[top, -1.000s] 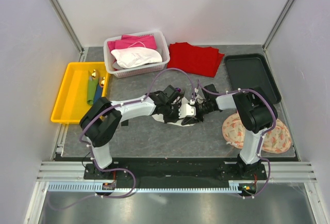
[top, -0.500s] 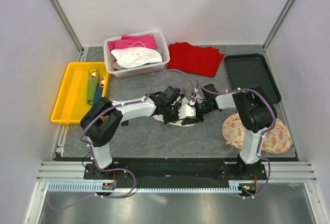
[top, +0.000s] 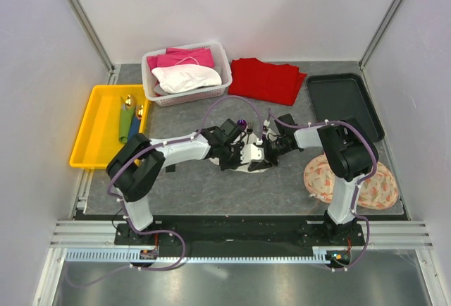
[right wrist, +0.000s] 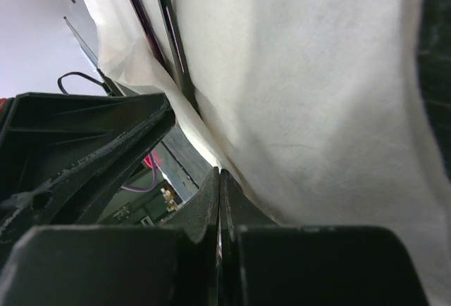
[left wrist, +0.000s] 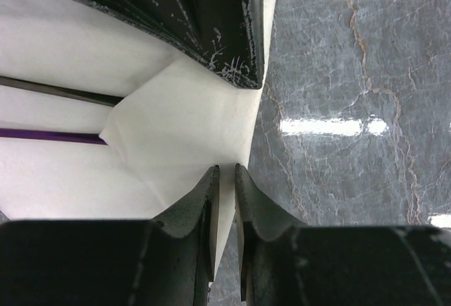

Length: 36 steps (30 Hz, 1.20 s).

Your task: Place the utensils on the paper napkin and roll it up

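The paper napkin (top: 255, 165) lies mid-table, mostly hidden under both grippers. My left gripper (top: 238, 152) reaches in from the left. In the left wrist view its jaws (left wrist: 226, 172) stand a narrow gap apart over the edge of a folded flap of the napkin (left wrist: 183, 123). A purple utensil handle (left wrist: 49, 135) and a dark one (left wrist: 56, 93) run under that flap. My right gripper (top: 271, 152) is shut (right wrist: 220, 173) on the napkin's edge, and the sheet (right wrist: 317, 94) lies on the table. More utensils (top: 127, 119), green and blue, lie in the yellow tray (top: 84, 133).
A white basket (top: 224, 63) of pink and white cloth stands at the back. Beside it lies a red folded cloth (top: 268, 80). A dark tray (top: 345, 105) is at the right. A patterned round cloth (top: 380, 186) lies by the right arm's base.
The left wrist has shifted slightly to the left. A purple tip now shows just behind the grippers. The right arm has hardly moved.
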{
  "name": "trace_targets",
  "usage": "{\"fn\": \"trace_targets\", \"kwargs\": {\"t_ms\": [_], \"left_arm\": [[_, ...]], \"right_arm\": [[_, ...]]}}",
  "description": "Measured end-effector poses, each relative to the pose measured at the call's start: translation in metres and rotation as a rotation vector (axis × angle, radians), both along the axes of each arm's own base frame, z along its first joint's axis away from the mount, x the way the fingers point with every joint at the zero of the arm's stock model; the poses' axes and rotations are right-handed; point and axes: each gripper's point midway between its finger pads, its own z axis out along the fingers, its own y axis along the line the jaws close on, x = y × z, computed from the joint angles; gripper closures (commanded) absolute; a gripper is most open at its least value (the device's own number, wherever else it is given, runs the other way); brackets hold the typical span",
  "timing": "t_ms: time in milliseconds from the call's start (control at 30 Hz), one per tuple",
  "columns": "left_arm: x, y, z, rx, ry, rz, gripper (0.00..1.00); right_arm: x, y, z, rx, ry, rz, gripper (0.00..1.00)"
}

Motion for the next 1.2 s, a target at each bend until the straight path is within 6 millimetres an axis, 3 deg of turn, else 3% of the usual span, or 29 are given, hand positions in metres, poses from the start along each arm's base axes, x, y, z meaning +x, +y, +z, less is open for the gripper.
{"fn": "trace_targets", "kwargs": {"t_ms": [467,1200], "left_arm": [[0.004,0.015,-0.001,-0.002,0.011,0.037,0.78],[0.027,0.046,-0.001,0.011,0.031,0.135,0.78]], "right_arm": [[0.0,-0.001,-0.001,-0.009,-0.016,0.025,1.0],[0.003,-0.004,-0.002,-0.042,-0.045,0.054,1.0]]}}
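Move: Left corner of the folded paper napkin, where the crease ends: roughly 7 cm to my left hand's left, 3 cm farther out. The utensil handles run under the turned-over corner about 6 cm ahead of that hand and 2 cm to its right. From my right hand, on the same crease, the left corner is some 11 cm left and 3 cm ahead, the handles 6 cm ahead and 2 cm left. All sit about 1 cm below the hands. With my left fingertips still on the napkin's near crease, I run them along the fold towards its left corner, about 4.5 cm left and then increasingly forward, some 2.5 cm in all. I stay level, keep the finger gap as it is and turn the hand slightly counter-clockwise. My shut right fingers stay on the crease, barely turning. ##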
